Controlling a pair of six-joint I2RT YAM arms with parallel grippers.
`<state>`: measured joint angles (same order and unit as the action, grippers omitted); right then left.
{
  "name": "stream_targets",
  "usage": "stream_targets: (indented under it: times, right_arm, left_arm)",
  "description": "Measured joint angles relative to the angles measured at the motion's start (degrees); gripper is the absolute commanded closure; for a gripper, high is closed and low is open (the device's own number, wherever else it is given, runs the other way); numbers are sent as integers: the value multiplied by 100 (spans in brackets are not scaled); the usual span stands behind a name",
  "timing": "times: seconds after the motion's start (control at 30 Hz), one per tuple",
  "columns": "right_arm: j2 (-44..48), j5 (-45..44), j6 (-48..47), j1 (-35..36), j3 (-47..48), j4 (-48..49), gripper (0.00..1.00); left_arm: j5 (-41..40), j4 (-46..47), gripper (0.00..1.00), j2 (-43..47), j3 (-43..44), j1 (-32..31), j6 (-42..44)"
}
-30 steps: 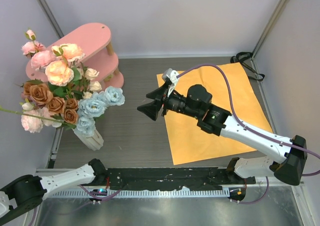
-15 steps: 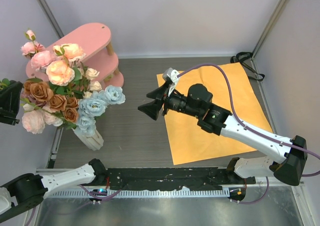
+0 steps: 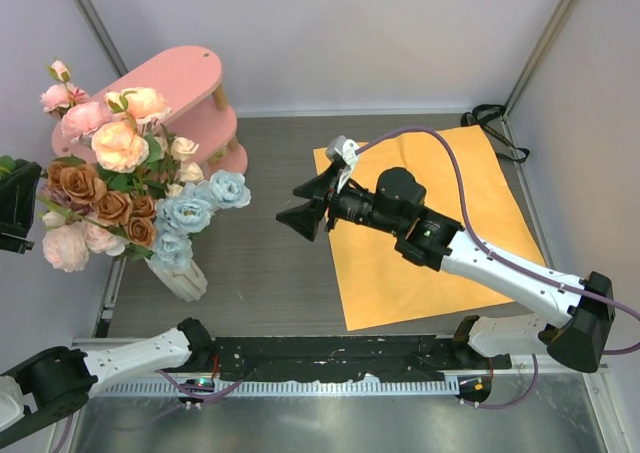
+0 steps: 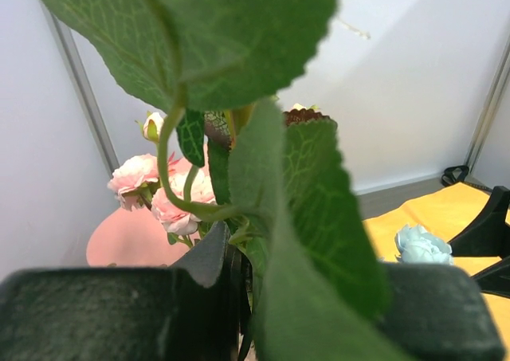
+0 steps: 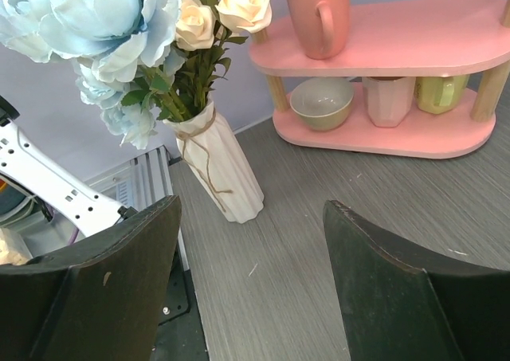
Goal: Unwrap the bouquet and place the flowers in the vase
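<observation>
The vase [image 3: 186,279] is cream and ribbed, and it stands at the table's left with most of the flowers [image 3: 120,188] in it: pink, peach, brown and pale blue. The right wrist view shows the vase [image 5: 220,174] under blue and cream blooms. At the far left edge, level with the blooms, my left gripper [image 3: 22,208] is shut on a green flower stem. In the left wrist view, leaves [image 4: 315,217] cover only the middle of that gripper [image 4: 239,253]. My right gripper [image 3: 300,205] hangs open and empty over mid-table, pointing at the vase. The orange sheet [image 3: 440,223] lies flat under the right arm.
A pink two-tier shelf [image 3: 170,78] stands behind the vase, with a pink mug [image 5: 319,14] on top and a bowl [image 5: 323,102] and cups below. A black ribbon [image 3: 490,118] lies at the sheet's far corner. Enclosure walls stand close on both sides.
My left gripper has come into view at the left edge, bringing its stem in toward the bunch. The long stem that stuck out leftward still shows. The right arm has not moved.
</observation>
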<state>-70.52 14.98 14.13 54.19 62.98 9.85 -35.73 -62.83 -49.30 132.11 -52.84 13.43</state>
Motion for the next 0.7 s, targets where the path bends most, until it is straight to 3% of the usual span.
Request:
stream_targets:
  times: [0.7]
  right_arm:
    - [2,125,87,-109,-168,114,22]
  left_arm:
    - [90,-308,100,-107,-737,11,153]
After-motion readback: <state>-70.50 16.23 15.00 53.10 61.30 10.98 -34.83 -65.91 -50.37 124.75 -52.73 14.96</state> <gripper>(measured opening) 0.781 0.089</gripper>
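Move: The left hand, high up with the last flower stem in its fingers, has the vase some 5 cm ahead, 4 cm to its right and about 47 cm below. The blue flowers are roughly 5 cm ahead, 13 cm right and 25 cm below; the pink shelf's middle is about 25 cm ahead, 3 cm right and 43 cm below. From the right hand, the vase is around 24 cm left, 4 cm back and 24 cm below. Still pinching the stem, the left hand sinks rightward and forward about 6 cm towards the vase, rolling some 10 degrees. ##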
